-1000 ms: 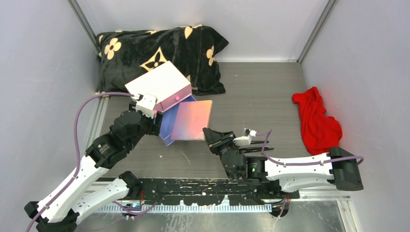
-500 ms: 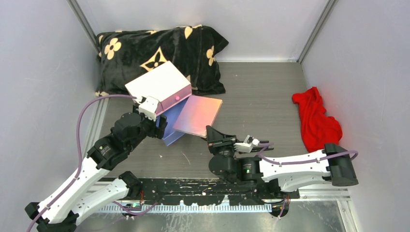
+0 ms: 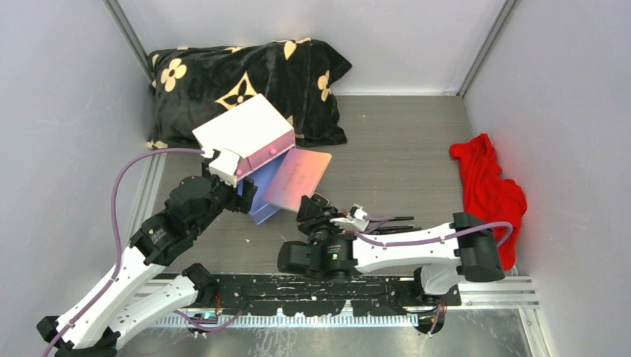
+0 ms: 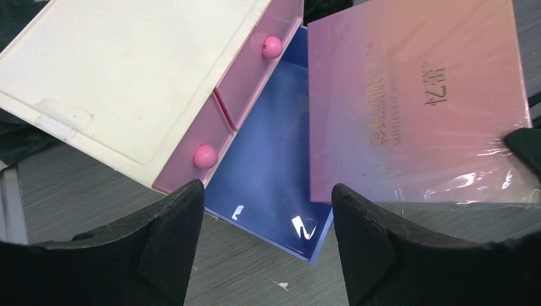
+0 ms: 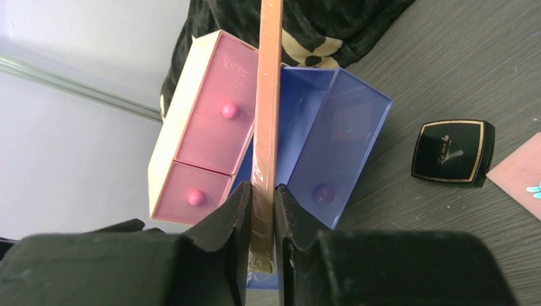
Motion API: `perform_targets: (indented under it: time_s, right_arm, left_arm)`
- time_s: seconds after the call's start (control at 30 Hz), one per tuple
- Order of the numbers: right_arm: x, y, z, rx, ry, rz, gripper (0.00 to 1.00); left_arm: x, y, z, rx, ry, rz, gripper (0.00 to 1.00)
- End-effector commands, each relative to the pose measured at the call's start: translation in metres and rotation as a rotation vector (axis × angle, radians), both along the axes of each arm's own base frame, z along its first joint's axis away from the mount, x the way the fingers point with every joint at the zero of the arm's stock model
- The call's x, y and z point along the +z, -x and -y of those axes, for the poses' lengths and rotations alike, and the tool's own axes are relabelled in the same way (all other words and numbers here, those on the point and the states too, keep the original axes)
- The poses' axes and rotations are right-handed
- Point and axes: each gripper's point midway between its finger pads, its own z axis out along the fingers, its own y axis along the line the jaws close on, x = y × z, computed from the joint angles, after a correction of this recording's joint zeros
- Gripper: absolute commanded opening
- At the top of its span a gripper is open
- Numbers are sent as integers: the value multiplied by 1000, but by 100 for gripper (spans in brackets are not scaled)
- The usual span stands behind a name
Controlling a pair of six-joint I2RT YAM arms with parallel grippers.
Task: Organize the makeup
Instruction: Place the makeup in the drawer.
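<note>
My right gripper (image 5: pixel 261 191) is shut on the near edge of the flat iridescent pink palette (image 3: pixel 298 177). The palette is lifted and tilted, and its far side hangs over the pulled-out blue drawer (image 3: pixel 260 201) of the white chest (image 3: pixel 242 130). In the right wrist view the palette (image 5: pixel 268 95) shows edge-on between drawer and chest. My left gripper (image 4: pixel 266 191) is open with nothing between its fingers, and hovers over the drawer's near corner (image 4: pixel 306 245). A black compact (image 5: pixel 453 152) lies on the table right of the drawer. The rest of the makeup is hidden.
A black flower-patterned pillow (image 3: pixel 245 74) fills the back left behind the chest. A red cloth (image 3: pixel 487 186) lies by the right wall. The chest's two pink drawers (image 4: pixel 245 89) are shut. Something flat and pink (image 5: pixel 520 175) lies near the compact.
My right gripper has turned almost on the spot, keeping the palette by the blue drawer. The left arm has hardly moved and stays open.
</note>
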Motion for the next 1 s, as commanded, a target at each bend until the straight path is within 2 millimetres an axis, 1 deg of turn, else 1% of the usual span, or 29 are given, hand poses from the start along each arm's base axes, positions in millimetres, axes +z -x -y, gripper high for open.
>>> perform_targets:
  time_s: [0.0,0.07,0.2,0.23,0.37,0.5,0.7,0.73,0.77,0.83,0.87,0.9,0.97]
  right_arm:
    - [40,-3,-6,-61,-471,94,1]
    - [42,-3,-11,-63,-487,101,1]
    - [58,-4,-13,-72,-511,147,1]
    - [59,-5,-15,-76,-533,147,1]
    - [53,-20,-32,-107,-601,92,1]
    - [58,-29,-47,-126,-624,98,1]
    - [53,-42,-67,-139,-724,35,1]
    - [54,-42,-70,-138,-730,33,4]
    - [56,-43,-73,-136,-737,31,19]
    - [60,-43,-77,-133,-728,27,55]
    - [62,-43,-77,-132,-717,32,68]
    - [64,-43,-77,-133,-716,41,76]
    - [67,-43,-75,-135,-708,52,96]
  left_arm:
    - [23,-1,2,-13,45,66,73]
    - [22,0,0,-10,41,65,73]
    - [23,1,-5,6,33,70,73]
    - [25,2,-5,6,38,74,73]
    - [31,3,-8,11,46,85,73]
    - [34,4,-11,20,43,85,72]
    - [35,3,-15,38,18,90,72]
    - [35,3,-16,39,18,89,72]
    - [35,3,-15,37,17,88,72]
    - [36,3,-16,39,17,88,72]
    - [37,3,-17,42,15,89,72]
    - [37,4,-17,42,15,90,72]
    - [38,4,-18,45,16,94,72]
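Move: The right hand grips the near edge of the pink-orange palette, which slopes away ahead of the fingers. Its goal, the open blue drawer, has its middle about 7 cm ahead, 6 cm left and some 10 cm below. The cabinet body stands roughly 17 cm ahead and 15 cm left of the hand, the black compact about 5 cm ahead and 5 cm right, down on the table. From the empty left hand the drawer lies some 3 cm ahead, 8 cm right and 13 cm below. Leftward and, from about midway, also forward, the right hand carries the palette over the open drawer, some 7 cm left and 4 cm forward at nearly level height, with hardly any net turn of the wrist. Right at the end its fingers spread wide and let go of the palette's near edge. The left hand, empty and open, eases up and left by about 2 cm. ##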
